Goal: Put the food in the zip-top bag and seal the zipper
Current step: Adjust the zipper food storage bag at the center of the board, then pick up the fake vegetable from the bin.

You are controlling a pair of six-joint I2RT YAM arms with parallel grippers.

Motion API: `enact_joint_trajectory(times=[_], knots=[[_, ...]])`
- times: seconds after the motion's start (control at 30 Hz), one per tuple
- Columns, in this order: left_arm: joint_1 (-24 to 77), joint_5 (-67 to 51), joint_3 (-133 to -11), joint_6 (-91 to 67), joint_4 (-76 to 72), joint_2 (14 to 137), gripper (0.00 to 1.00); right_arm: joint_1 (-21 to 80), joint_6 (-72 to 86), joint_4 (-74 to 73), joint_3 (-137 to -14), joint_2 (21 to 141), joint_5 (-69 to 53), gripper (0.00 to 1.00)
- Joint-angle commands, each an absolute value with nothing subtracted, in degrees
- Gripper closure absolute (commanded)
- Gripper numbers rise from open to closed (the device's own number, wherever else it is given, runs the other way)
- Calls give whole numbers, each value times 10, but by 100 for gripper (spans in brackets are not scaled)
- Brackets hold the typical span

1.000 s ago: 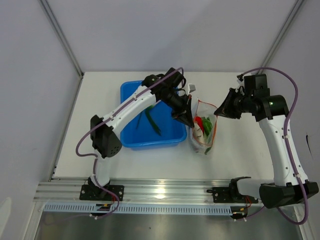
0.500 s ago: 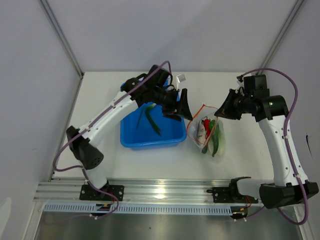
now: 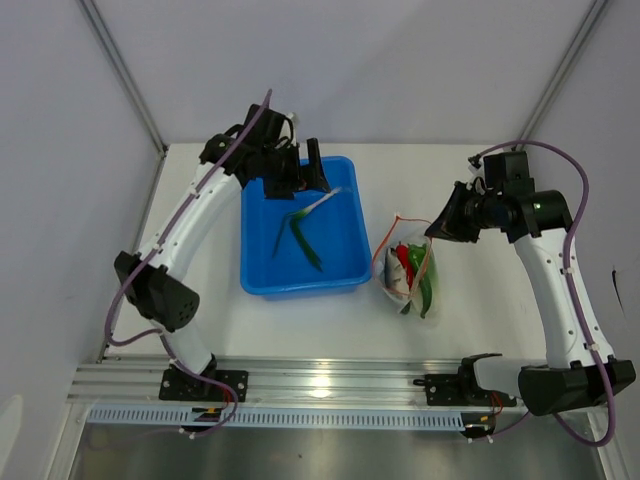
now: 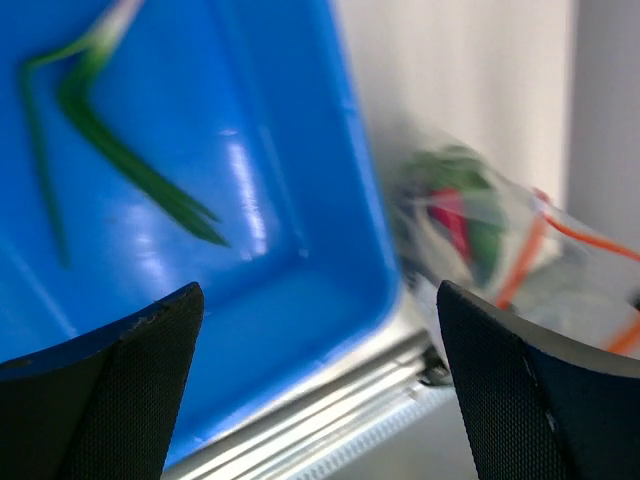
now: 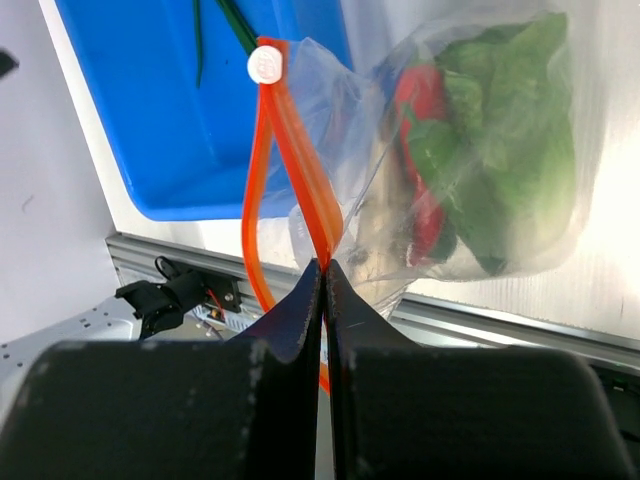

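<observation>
The zip-top bag (image 3: 410,275) hangs right of the bin, with a red chili (image 5: 412,95) and green leafy food (image 5: 500,120) inside it. My right gripper (image 3: 437,225) is shut on one end of the orange zipper (image 5: 300,150), whose mouth gapes in a loop. A white slider tab (image 5: 266,64) sits at the strip's far end. My left gripper (image 3: 318,172) hovers open and empty over the far side of the blue bin (image 3: 258,270). Long green spring onion leaves (image 3: 300,238) lie on the bin floor, also visible as leaves (image 4: 130,170) in the left wrist view.
The aluminium rail (image 3: 320,380) runs along the table's near edge, close below the bin and bag. White walls enclose the table at the back and sides. The bag (image 4: 470,210) shows blurred past the bin's rim in the left wrist view.
My left gripper opened, left the bag's mouth and swung back left over the bin. The bag sagged lower, held only by the right gripper, which stayed put.
</observation>
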State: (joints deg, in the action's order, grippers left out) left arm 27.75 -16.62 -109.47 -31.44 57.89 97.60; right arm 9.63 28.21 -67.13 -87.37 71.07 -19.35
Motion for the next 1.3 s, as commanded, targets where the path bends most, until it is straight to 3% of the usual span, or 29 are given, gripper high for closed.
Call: enact_joint_trajectory(times=[0.0, 0.47, 1.27], knots=[[269, -49, -1142, -239, 629, 1027, 1, 95, 274, -670, -875, 717, -215, 100], [237, 43, -1264, -163, 644, 1238, 1, 94, 235, -729, -875, 733, -208, 100], [216, -11, -1246, -243, 699, 1356, 1, 95, 243, -711, -864, 761, -213, 100]])
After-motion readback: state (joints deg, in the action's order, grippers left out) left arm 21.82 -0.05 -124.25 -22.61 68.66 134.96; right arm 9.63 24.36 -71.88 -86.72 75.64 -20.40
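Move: The scallion I am going for lies folded on the floor of the blue bin, about 9 cm ahead of my open left hand, 4 cm to its left and 29 cm below; the bin's middle is practically at the same spot. The zip-top bag stands roughly 13 cm back and 20 cm right of my left hand. From my right hand, which holds the bag's orange zipper edge, the scallion lies some 24 cm ahead and 26 cm left. I sink my left hand about 23 cm towards the scallion in the bin, first swinging forward and left on the way down, then dropping almost straight, easing back slightly. Its wrist turns over some 35 degrees until the wide-open fingers point nearly straight down above the bend in the stalks, not yet gripping. My right hand keeps its pinch on the zipper edge and lowers it about 3 cm. ##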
